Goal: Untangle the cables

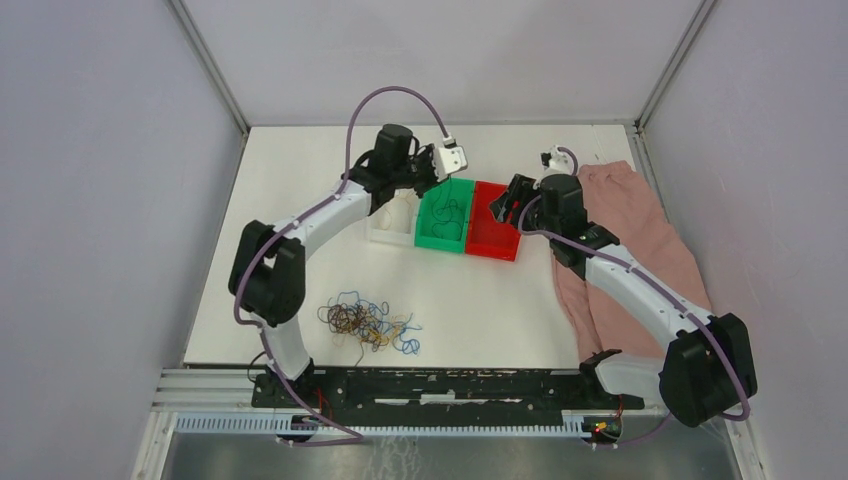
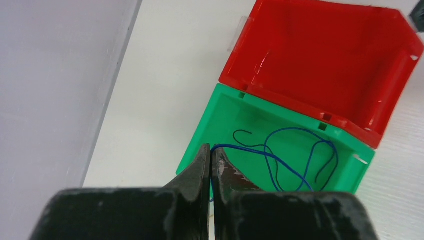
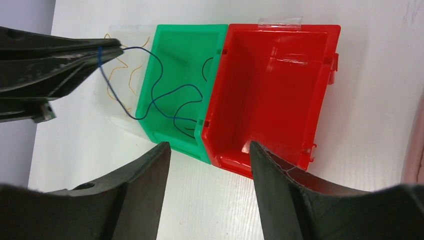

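Observation:
A tangle of blue, brown and yellow-tan cables lies on the white table near the front left. My left gripper is shut on one blue cable. It hovers over the far-left corner of the green bin, and the strand trails down into that bin. The right wrist view shows the same blue cable hanging from the left gripper into the green bin. My right gripper stands open with nothing in it, above the back right part of the red bin.
A clear bin holding yellow strands stands left of the green bin. The three bins sit in a row at mid-table. A pink cloth covers the table's right side. A black rail runs along the near edge.

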`<state>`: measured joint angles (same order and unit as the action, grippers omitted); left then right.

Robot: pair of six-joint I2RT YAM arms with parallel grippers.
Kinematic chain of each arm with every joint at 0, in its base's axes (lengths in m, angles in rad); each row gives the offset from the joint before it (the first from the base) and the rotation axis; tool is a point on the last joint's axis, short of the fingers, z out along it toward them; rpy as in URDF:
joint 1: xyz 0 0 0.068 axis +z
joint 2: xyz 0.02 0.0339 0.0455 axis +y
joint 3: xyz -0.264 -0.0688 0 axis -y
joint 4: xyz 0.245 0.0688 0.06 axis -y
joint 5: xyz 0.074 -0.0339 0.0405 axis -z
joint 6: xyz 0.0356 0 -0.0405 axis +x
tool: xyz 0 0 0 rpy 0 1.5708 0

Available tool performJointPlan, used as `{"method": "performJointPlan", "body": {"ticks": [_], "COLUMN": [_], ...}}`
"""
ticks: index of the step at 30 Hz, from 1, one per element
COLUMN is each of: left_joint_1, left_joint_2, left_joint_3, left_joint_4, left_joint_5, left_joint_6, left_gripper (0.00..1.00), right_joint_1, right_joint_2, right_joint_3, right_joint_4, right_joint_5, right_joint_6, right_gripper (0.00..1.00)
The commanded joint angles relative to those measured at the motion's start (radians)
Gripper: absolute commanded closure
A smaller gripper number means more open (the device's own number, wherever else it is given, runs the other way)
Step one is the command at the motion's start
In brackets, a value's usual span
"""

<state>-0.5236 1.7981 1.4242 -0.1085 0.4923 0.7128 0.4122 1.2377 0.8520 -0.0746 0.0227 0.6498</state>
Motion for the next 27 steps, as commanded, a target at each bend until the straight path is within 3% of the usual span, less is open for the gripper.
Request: {"method": "performJointPlan", "body": {"ticks": [1, 6, 12, 16, 22, 27], "left_joint_1": [-0.011, -0.010, -0.012, -0.012, 0.005, 0.016], "left_joint_2": [0.065, 0.144, 0.217, 0.249, 0.252, 0.243], "left_joint_3": [0.085, 0.213, 0.358, 0.452, 0.563, 0.723], "left_joint_4": [0.051, -0.098, -0.399, -0.552, -0.629, -0.805], "left_joint_5": [-0.110, -0.072, 0.070, 0.059, 0.009, -0.051], "left_joint_6": [0.113, 0.134, 0.109, 0.159, 0.145, 0.165], "left_gripper": [0.97, 0.96, 0.67, 0.40, 0.35, 0.18], "right_joint_1": [-0.013, -0.024, -0.038, -0.040, -0.039, 0.014], "right_joint_2": [-0.012, -0.016, -0.017, -0.017, -0.005, 0.033], "right_joint_3": [-0.003, -0.004, 0.009, 0.029, 0.064, 0.115], "right_joint_4": [0.060, 0.057, 0.038, 0.014, -0.010, -0.037], "right_joint_5": [-0.009, -0.015, -0.022, -0.015, -0.056, -0.085], "right_joint_6": [0.005, -0.001, 0.000, 0.008, 0.023, -0.009], "right_gripper": [0.34, 0.34, 0.34, 0.33, 0.33, 0.30]}}
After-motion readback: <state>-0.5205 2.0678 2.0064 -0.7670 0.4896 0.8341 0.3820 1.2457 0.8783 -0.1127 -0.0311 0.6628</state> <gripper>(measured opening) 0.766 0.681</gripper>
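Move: Beneath the left hand, whose shut fingers still hold a dark blue cable already trailing into the green bin, the middle of that bin lies about 2 cm ahead, 3 cm to the right and 16 cm below. At that same depth the white bin's middle is some 9 cm to the left and 3 cm ahead, and the red bin's about 15 cm to the right and 1 cm ahead. From the idle right hand, the green bin is roughly 8 cm ahead, 13 cm to the left and 15 cm below. Reaching forward about 3 cm while sinking nearly as much over the green bin, the left hand then opens its fingers wide and lets go of the blue cable. As they open it draws back some 2 cm, tilts its fingers roughly 15 degrees further down, and finally lifts a couple of centimetres, staying above the bins. ##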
